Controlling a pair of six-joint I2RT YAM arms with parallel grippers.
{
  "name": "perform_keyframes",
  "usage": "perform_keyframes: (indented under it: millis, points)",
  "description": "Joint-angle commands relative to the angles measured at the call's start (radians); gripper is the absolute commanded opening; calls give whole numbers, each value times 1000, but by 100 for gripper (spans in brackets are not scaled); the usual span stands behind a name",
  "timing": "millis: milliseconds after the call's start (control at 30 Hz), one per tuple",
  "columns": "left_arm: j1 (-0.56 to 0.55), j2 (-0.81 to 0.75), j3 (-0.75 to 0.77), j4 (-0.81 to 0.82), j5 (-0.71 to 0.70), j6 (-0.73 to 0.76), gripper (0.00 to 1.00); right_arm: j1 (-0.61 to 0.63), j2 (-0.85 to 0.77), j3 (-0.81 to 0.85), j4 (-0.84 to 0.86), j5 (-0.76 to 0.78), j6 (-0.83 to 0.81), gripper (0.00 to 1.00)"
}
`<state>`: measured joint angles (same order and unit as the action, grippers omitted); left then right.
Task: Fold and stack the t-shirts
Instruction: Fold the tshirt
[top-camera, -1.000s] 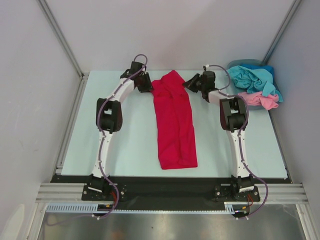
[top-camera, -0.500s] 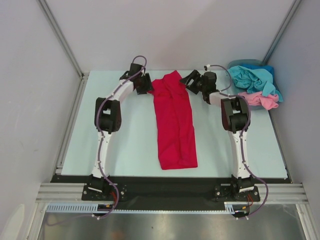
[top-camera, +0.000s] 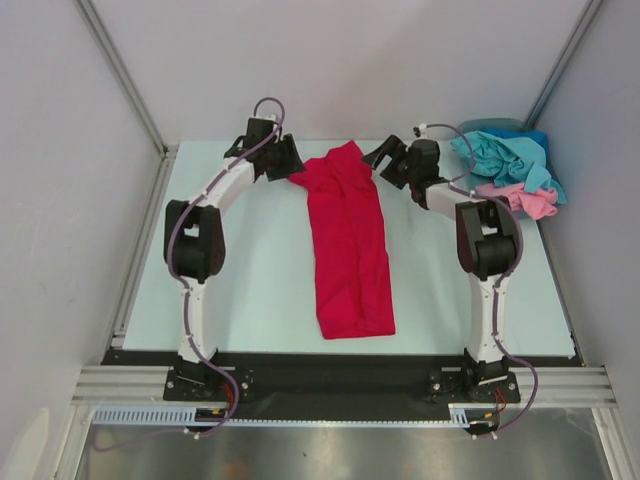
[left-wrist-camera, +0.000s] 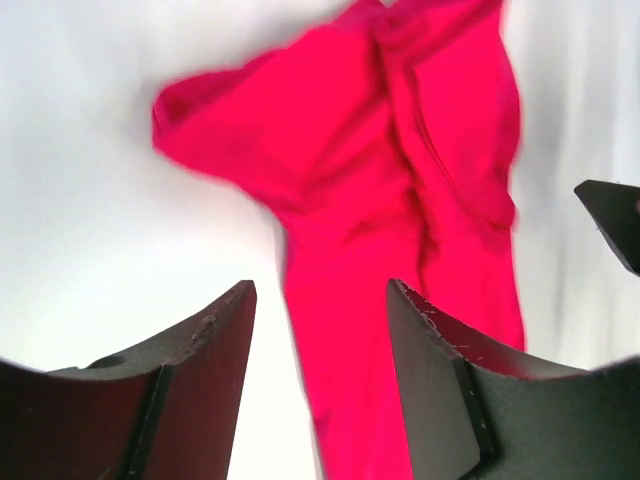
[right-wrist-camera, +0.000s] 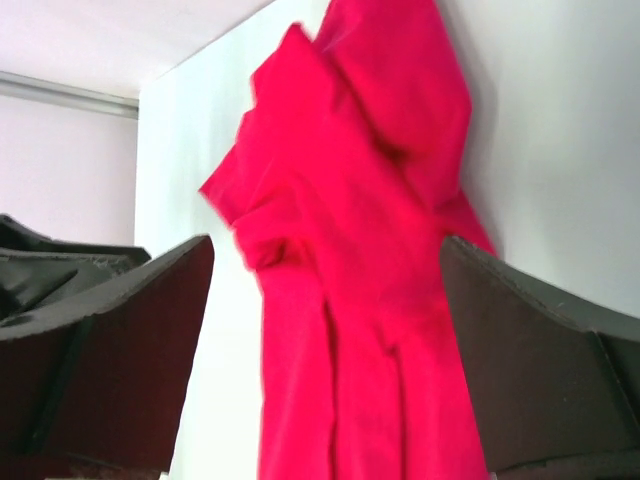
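A crimson red t-shirt (top-camera: 347, 240) lies on the table as a long narrow strip, running from the far edge toward me. My left gripper (top-camera: 288, 166) hovers just left of its far end, and my right gripper (top-camera: 380, 160) hovers just right of it. In the left wrist view the left gripper (left-wrist-camera: 320, 290) is open above the red t-shirt (left-wrist-camera: 400, 160), holding nothing. In the right wrist view the right gripper (right-wrist-camera: 328, 245) is wide open over the red t-shirt (right-wrist-camera: 350, 210), which lies apart from its fingers. A teal t-shirt (top-camera: 505, 155) and a pink t-shirt (top-camera: 527, 202) sit bunched at the back right.
A blue-grey basket (top-camera: 487, 126) holds the teal and pink shirts in the back right corner. Grey walls with metal posts enclose the table on three sides. The pale tabletop (top-camera: 250, 280) shows on both sides of the red strip.
Both grippers have opened and let go of the red shirt's far end. Both arms have swung their elbows outward. The shirt has stayed in place.
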<state>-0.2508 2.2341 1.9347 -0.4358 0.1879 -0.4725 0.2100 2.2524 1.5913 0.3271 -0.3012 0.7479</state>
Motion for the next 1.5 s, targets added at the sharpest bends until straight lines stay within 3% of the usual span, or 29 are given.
perform_keyframes:
  millis: [0, 267, 567, 833, 1167, 1467]
  points:
    - [-36, -187, -164, 80, 25, -29, 61, -12, -195, -152, 38, 43, 60, 100]
    - [-189, -511, -760, 305, -11, -147, 60, 14, -698, -739, -63, 200, 110, 100]
    - [-338, -777, -1198, 427, -114, -232, 59, 69, -1076, -1039, -244, 185, 88, 100]
    - [-490, -886, -1333, 431, -212, -307, 58, 190, -1295, -1246, -323, 237, 139, 100]
    - [-651, -916, -1427, 485, -280, -393, 57, 308, -1346, -1361, -384, 263, 188, 100]
    - [-703, -944, -1491, 486, -303, -436, 57, 386, -1346, -1403, -350, 251, 222, 100]
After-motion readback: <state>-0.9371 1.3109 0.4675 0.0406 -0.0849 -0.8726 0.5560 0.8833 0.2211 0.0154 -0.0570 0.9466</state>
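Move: The folded t-shirt's near hem lies far back from both hands, about 11 cm lower. Its left corner is roughly 45 cm back and 7 cm right of the left hand, the table's near edge another 3 cm behind that corner; its right corner is some 47 cm back and 3 cm right of the right hand. The shirt's far corners lie just under each hand, about 3 cm ahead and 9 cm below. Draw both empty, already open grippers straight back along the t-shirt towards the two corners of its near hem, nearly 40 cm each, lifting a little first, then sinking low. Ease the left one about 7 cm right as well, turning it slightly clockwise; tip the right one's fingers down some 20 degrees. Keep both open. ##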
